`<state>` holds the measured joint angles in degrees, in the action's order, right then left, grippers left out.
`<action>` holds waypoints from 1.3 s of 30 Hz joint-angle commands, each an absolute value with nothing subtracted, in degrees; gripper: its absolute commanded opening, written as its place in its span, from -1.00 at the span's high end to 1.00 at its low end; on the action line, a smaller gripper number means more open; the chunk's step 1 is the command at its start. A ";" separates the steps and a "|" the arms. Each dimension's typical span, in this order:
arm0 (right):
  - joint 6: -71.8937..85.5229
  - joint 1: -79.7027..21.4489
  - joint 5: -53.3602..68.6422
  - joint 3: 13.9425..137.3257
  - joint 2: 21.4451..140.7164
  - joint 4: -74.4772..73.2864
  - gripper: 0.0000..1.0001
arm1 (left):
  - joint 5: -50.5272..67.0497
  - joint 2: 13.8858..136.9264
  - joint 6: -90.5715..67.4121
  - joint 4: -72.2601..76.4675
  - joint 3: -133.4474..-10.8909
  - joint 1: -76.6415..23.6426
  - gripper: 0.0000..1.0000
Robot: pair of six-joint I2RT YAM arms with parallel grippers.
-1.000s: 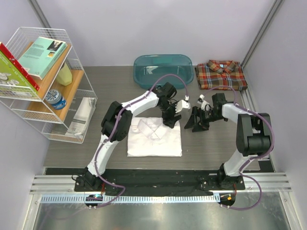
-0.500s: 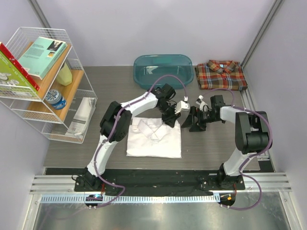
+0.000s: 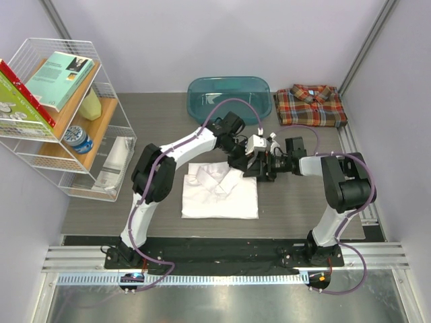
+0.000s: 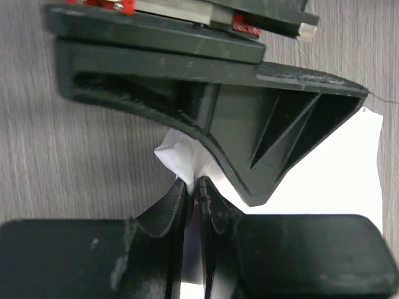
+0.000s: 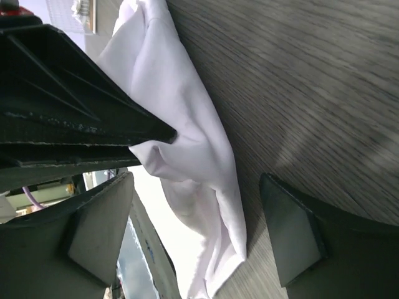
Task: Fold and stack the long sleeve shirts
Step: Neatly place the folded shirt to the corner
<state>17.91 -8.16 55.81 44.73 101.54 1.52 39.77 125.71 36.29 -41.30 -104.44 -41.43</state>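
Observation:
The white long sleeve shirt [image 3: 219,195] lies folded on the table between the two arms. My left gripper [image 3: 241,164] is shut on its far right corner; in the left wrist view the gripper [image 4: 191,187] pinches a peak of white cloth [image 4: 177,156]. My right gripper [image 3: 264,168] stands open just to the right of it, almost touching. In the right wrist view that gripper [image 5: 196,240] straddles the shirt's raised edge [image 5: 187,156], its pads apart from the cloth. The plaid shirt [image 3: 311,105] lies folded at the far right.
A teal tub [image 3: 229,98] stands at the back, just beyond both grippers. A wire rack [image 3: 64,121] with books and bottles fills the left side. Metal rails run along the right edge [image 3: 349,145] and the near edge.
My left gripper has closed on the white shirt's far right corner and lifted it a little. The right gripper has moved left up against it and opened wider.

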 commanded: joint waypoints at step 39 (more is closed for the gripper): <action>4.23 4.48 34.73 54.13 95.19 -21.43 0.98 | 19.59 112.24 19.25 -22.32 -94.66 -32.79 -0.99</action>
<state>18.50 0.69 43.97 49.08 100.64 -4.91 26.13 117.62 19.59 -25.04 -96.07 -35.75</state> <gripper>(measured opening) 0.048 0.996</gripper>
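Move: The right hand, open and empty, has the far right corner of the white shirt just inside its reach, about 1 cm ahead, 2 cm left and 2 cm below; the shirt's middle lies some 12 cm left and 6 cm back. The plaid shirts are about 21 cm ahead and 16 cm right of that hand. From the left hand, still pinching the white shirt near that corner, they lie roughly 20 cm ahead and 21 cm right, and the teal bin about 21 cm ahead and 5 cm left. Left hand draws the shirt about 5 cm forward, opening once right pinches the corner and pulls 8 cm right. ##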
